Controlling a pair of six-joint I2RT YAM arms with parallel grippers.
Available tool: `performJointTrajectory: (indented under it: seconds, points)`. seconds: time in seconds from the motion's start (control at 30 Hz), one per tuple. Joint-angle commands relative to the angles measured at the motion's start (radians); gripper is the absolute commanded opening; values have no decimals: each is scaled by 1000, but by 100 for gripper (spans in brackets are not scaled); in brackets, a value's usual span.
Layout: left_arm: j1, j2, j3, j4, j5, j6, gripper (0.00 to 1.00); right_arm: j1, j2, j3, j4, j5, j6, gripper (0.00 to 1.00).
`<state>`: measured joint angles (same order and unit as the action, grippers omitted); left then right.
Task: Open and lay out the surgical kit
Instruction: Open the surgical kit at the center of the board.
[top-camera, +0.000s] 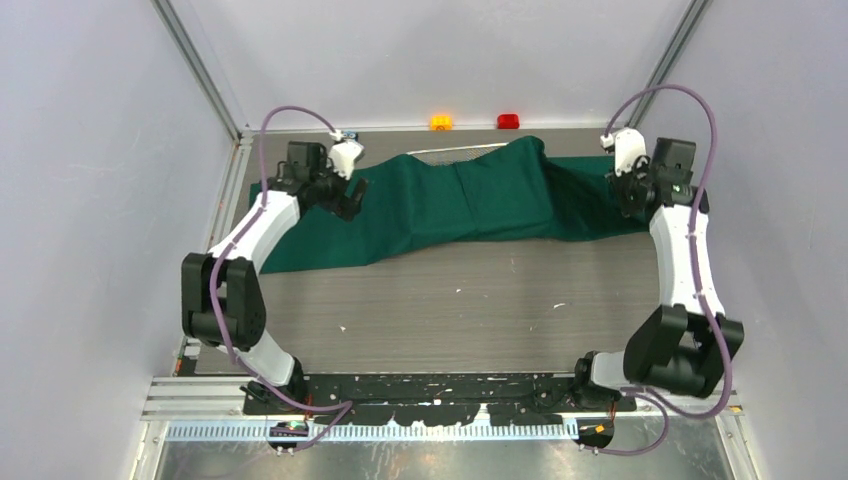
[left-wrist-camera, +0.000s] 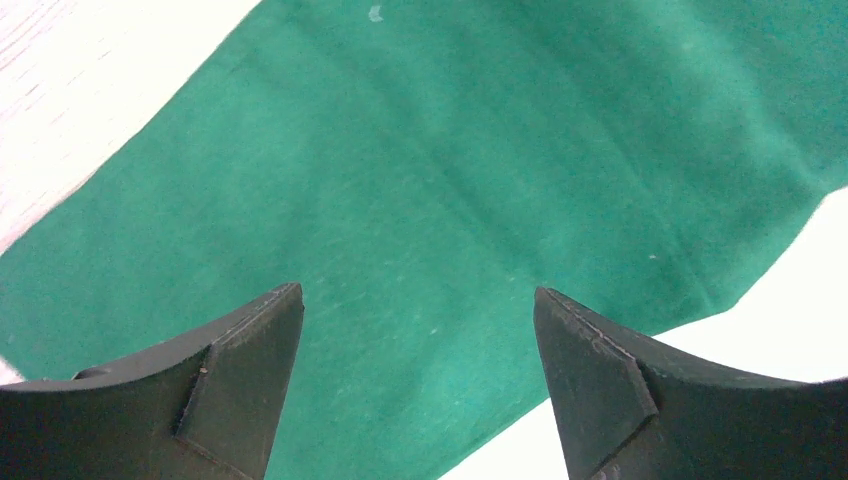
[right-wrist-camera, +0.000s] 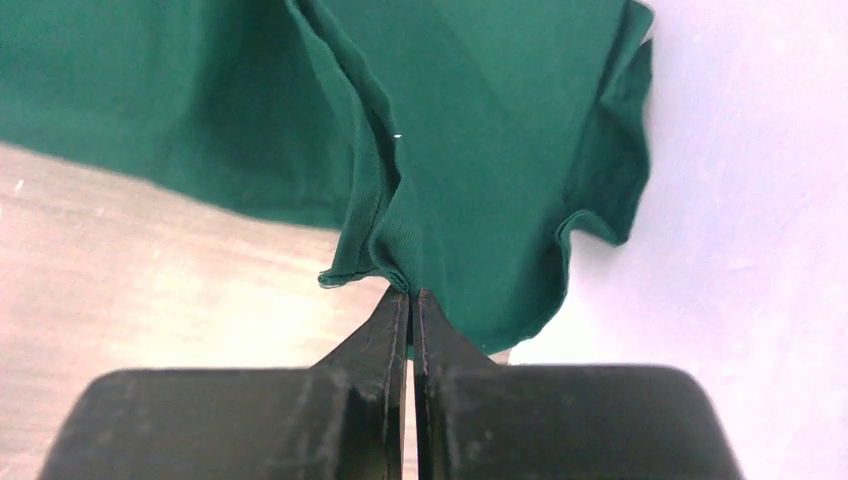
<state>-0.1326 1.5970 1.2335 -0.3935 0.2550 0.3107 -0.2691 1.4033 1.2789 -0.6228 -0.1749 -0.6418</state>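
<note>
The dark green cloth wrap lies spread across the far half of the table, humped in the middle over the kit. A strip of the silver wire-mesh tray shows at the cloth's far edge. The instruments and packet are hidden. My left gripper hovers over the cloth's left part. In the left wrist view it stands open above flat cloth, with nothing between the fingers. My right gripper is at the cloth's right end. There it is shut, pinching a folded hem of the cloth.
An orange block and a red block sit against the back wall. Grey enclosure walls stand close on both sides. Bare wood-grain tabletop stretches between the cloth and the arm bases.
</note>
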Motion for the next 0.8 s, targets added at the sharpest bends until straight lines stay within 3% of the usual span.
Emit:
performJointTrajectory:
  seconds: [0.0,0.17,0.43,0.77]
  points:
    - [-76,43,70,-44,22,122,87,-43,-119,-66,-99,-91,-75,1]
    - [-113,115,154,-55,27,128,87,-86,-187,-34,-296,-119,-136,1]
    - [-114,259,344,-122,15,47,86,-89,-279,3,-583,-23,-245,0]
    - [-122,262,346,-131,34,39,85,-89,-298,-225,-500,169,-295,0]
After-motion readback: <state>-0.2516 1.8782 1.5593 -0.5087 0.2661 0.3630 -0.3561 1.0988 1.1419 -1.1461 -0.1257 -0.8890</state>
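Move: My right hand pinches the near corner of the green wrap's right flap; the bare board it is drawn over lies about 16 cm back, level sideways and some 14 cm below. The kit's covered middle is roughly 35 cm to its left and 3 cm ahead. From my empty left hand that kit middle lies about 29 cm right, level ahead and 9 cm lower; the exposed tray rim is 25 cm right and 12 cm ahead, the black die 15 cm straight ahead. I keep the wrap's corner shut in my right fingers and draw it back towards my base about 16 cm, nearly level until a small dip at the end, tipping the fingers some 20 degrees farther down. Meanwhile my left hand, staying open above the cloth, goes right, then forward, nearing the covered kit and turning a little clockwise. ##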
